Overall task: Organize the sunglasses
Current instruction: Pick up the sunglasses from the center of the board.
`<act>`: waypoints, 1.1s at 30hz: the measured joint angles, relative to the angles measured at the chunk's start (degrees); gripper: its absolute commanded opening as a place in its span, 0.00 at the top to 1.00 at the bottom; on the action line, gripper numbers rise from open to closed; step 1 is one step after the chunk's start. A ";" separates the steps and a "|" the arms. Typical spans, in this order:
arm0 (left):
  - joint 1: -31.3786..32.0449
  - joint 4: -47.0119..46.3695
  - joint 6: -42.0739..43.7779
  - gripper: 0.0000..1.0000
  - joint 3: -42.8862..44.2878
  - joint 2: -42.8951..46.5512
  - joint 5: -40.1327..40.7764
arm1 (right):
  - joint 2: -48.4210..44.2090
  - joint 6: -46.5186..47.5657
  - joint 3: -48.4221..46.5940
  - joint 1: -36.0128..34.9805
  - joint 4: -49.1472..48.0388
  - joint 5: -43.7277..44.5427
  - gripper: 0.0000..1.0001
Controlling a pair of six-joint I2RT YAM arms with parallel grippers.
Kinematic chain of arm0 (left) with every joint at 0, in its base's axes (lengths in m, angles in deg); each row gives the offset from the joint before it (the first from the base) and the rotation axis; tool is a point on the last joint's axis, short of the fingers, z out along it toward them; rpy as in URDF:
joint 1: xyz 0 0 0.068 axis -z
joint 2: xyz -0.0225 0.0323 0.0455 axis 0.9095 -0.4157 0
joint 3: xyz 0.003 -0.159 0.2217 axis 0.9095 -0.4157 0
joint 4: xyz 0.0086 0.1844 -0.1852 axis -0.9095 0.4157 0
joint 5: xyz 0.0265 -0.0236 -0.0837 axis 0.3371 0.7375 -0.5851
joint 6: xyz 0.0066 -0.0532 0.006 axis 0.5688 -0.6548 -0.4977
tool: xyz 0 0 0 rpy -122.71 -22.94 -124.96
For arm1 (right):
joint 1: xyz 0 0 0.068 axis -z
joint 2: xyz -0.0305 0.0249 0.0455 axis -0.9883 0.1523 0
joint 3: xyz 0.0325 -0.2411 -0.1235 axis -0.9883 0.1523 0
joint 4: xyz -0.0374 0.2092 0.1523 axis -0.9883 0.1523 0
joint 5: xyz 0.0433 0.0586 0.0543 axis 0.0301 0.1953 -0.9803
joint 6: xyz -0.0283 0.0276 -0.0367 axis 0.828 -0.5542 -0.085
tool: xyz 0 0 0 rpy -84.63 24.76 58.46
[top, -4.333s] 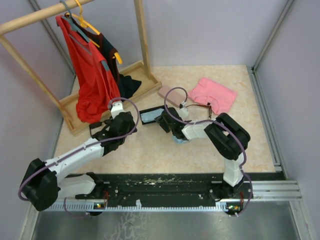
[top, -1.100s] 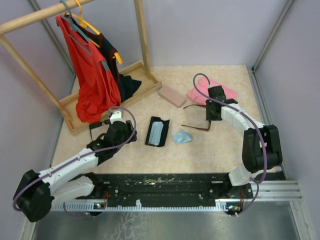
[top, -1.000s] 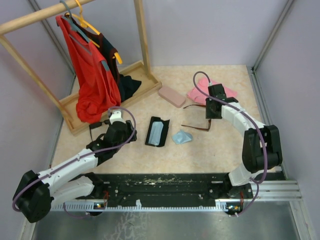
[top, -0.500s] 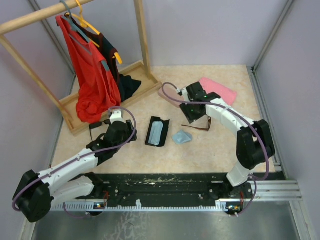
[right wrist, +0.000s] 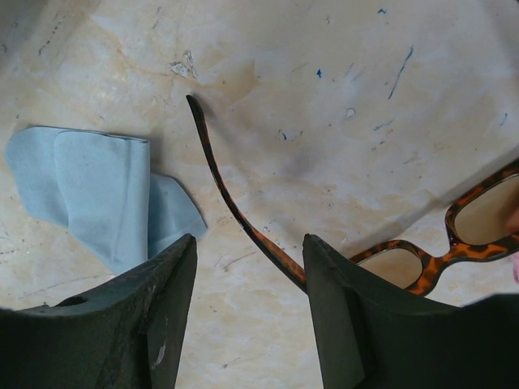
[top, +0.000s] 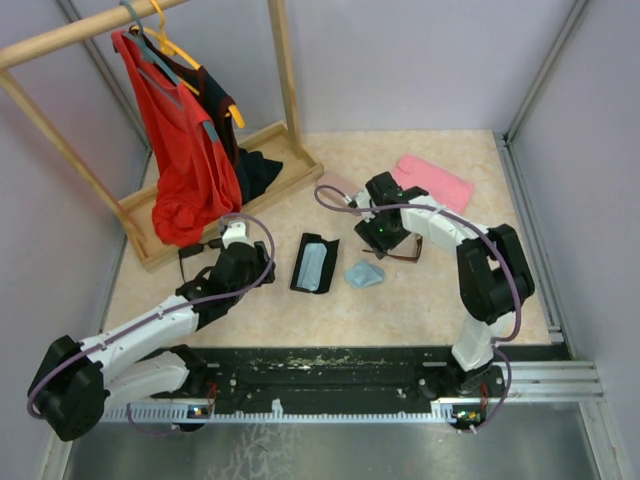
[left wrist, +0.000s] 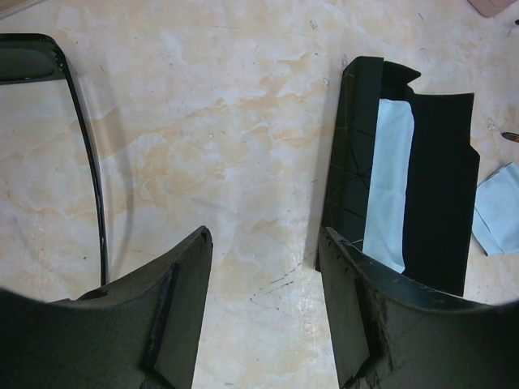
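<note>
The reddish-brown sunglasses (right wrist: pixel 251 227) lie unfolded on the table, one temple running between my right gripper's (right wrist: pixel 250 243) open fingers and the lenses off to the right. From above they show at the right gripper (top: pixel 385 232), as the brown frame (top: pixel 405 252). The black sunglasses (left wrist: pixel 85 154) lie left of my left gripper (left wrist: pixel 265 235), which hangs open over bare table with nothing between its fingers. In the top view the black pair (top: pixel 193 255) sits by the rack base, just left of the left gripper (top: pixel 240 265).
An open black case (top: pixel 315 262) with a pale blue cloth in it lies between the arms; it also shows as the black case (left wrist: pixel 405 178). A loose blue cloth (top: pixel 363 274) lies beside it. A pink case (top: pixel 335 185), pink cloth (top: pixel 437 180) and clothes rack (top: pixel 215 150) stand farther back.
My right gripper swung left from beside the pink cloth, then came down over the reddish-brown sunglasses, its jaws opening wider. The left arm has shifted slightly.
</note>
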 measured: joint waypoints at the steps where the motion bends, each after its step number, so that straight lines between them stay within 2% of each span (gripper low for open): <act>1: 0.00 0.00 0.00 0.39 0.00 -0.02 -0.02 | 0.59 0.42 0.00 0.00 0.00 -0.04 0.48; 14: 0.00 0.00 0.00 0.38 0.00 -0.20 -0.02 | 6.03 1.97 -2.49 0.00 0.50 2.14 0.67; 22: 0.00 0.02 0.00 0.38 0.00 -0.35 -0.02 | 7.85 2.38 -3.48 0.00 0.42 1.64 0.89; 28: 0.00 0.09 0.00 0.39 0.02 -0.35 -0.02 | 7.89 2.45 -3.48 0.00 0.33 0.98 1.00; 33: 0.00 0.76 -0.07 0.39 0.39 -0.35 0.00 | 6.75 2.45 -3.39 0.00 0.20 0.50 1.00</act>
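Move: The right hand hangs open over the near temple of the tortoiseshell sunglasses. Their middle is about 4 cm ahead, 3 cm to its right and 4 cm below. The blue cloth lies roughly 5 cm back and 4 cm left, the black case some 15 cm left and 3 cm back, the pink case about 13 cm ahead and 9 cm left. From the idle left hand the sunglasses are around 27 cm right and 8 cm ahead, 8 cm below. Downward goes the right hand, about 3 cm, easing some 1 cm forward as it sinks around the near temple of the sunglasses. Its fingers shut from half open on the way and pinch the thin temple near the middle of its length, the wrist hardly turning; at the very end the hand starts back up by barely 1 cm, keeping the pinch. ##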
